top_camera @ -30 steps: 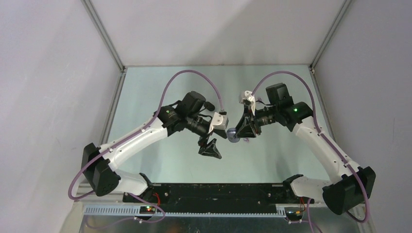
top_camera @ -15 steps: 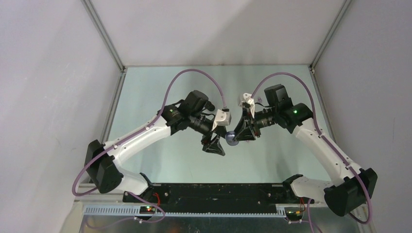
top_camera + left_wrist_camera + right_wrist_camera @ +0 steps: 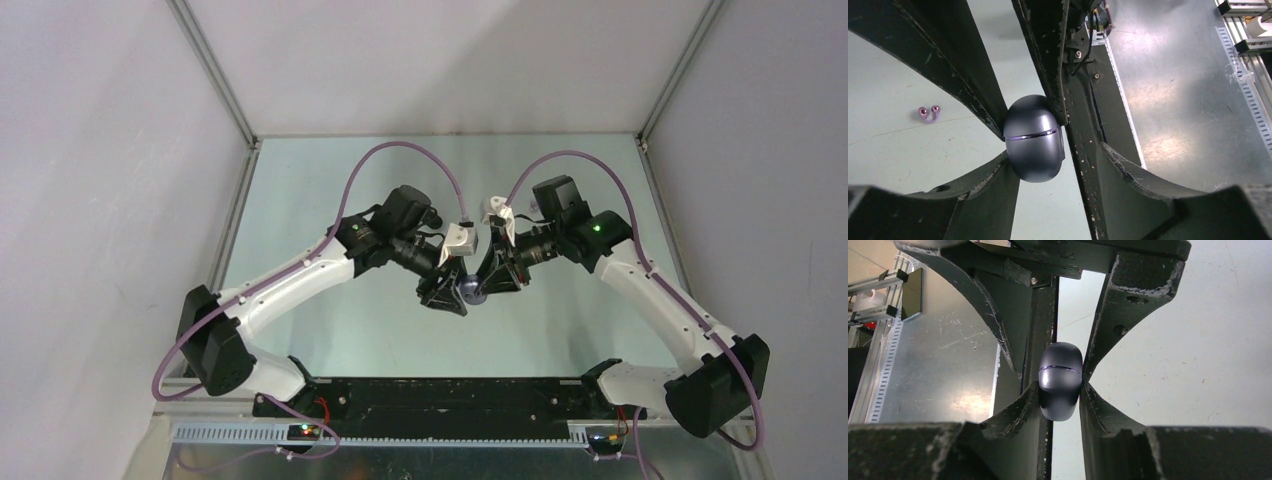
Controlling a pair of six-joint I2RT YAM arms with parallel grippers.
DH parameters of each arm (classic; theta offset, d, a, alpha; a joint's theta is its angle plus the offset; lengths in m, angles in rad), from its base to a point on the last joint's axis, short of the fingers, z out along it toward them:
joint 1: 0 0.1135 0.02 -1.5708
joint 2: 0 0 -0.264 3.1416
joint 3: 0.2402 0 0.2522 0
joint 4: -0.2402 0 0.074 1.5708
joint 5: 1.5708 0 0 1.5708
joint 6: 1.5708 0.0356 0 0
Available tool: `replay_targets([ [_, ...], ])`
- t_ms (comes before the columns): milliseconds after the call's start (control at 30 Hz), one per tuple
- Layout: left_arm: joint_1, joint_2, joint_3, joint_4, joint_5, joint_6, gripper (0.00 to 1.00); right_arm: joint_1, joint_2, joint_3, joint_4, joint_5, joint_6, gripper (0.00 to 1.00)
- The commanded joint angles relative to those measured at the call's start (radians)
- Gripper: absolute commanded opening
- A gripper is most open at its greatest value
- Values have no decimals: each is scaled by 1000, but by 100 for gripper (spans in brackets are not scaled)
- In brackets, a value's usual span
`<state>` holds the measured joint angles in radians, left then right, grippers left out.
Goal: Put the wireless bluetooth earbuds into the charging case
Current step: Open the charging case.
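Observation:
A dark grey oval charging case [image 3: 472, 290] with a thin purple seam is held above the pale green table at the centre. My right gripper [image 3: 490, 280] is shut on it; in the right wrist view both fingers press the sides of the case [image 3: 1061, 380]. My left gripper [image 3: 445, 298] is open around the case from the other side; in the left wrist view the case [image 3: 1034, 137] touches its left finger [image 3: 993, 185] and the right finger stands apart. A tiny pale purple earbud [image 3: 928, 114] lies on the table. The black earbuds are out of view.
A grey metal plate [image 3: 1188, 100] and black base rail [image 3: 440, 400] run along the table's near edge. White enclosure walls [image 3: 120, 200] stand on the left, right and back. Purple cables [image 3: 400, 150] arch over both wrists.
My left gripper has moved right and now surrounds the case. My right gripper has shifted a little left with the case, so the two grippers meet.

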<state>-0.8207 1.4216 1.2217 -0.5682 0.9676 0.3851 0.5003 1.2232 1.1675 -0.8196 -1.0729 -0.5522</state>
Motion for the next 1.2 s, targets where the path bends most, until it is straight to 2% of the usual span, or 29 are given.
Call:
replay_targets([
  [0, -10, 3, 47, 25, 37, -16, 60, 7, 5, 41, 0, 7, -14, 0],
  [800, -24, 32, 66, 41, -4, -54, 39, 32, 15, 41, -6, 18, -25, 0],
  [1000, -23, 33, 65, 41, -7, -52, 27, 32, 15, 41, -5, 23, -25, 0],
  [1133, -24, 35, 65, 37, -7, -46, 16, 33, 14, 42, -3, 24, -27, 0],
  [1167, -25, 35, 66, 33, -6, -44, 14, 33, 14, 43, -1, 28, -26, 2],
])
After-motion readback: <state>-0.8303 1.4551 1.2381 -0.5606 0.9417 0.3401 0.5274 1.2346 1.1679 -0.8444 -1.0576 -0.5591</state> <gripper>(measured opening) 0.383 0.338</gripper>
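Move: The charging case is in my right fingers, its middle about at that hand point. From my open left hand it lies some 1 cm ahead and 1 cm right, level, already between the fingers but nearer the forward one. On the table about 20 cm below, the small pink beads lie some 11 cm ahead and 10 cm right of my left hand, and the black case roughly 25 cm ahead and 7 cm left. I close my left fingers by degrees, from over half open onto the sides of the charging case's nearer half, while that hand eases about 1 cm right and down. My right hand keeps its grip and brings the case about 1 cm back and down, centring it between the left fingers; both wrists barely turn. ##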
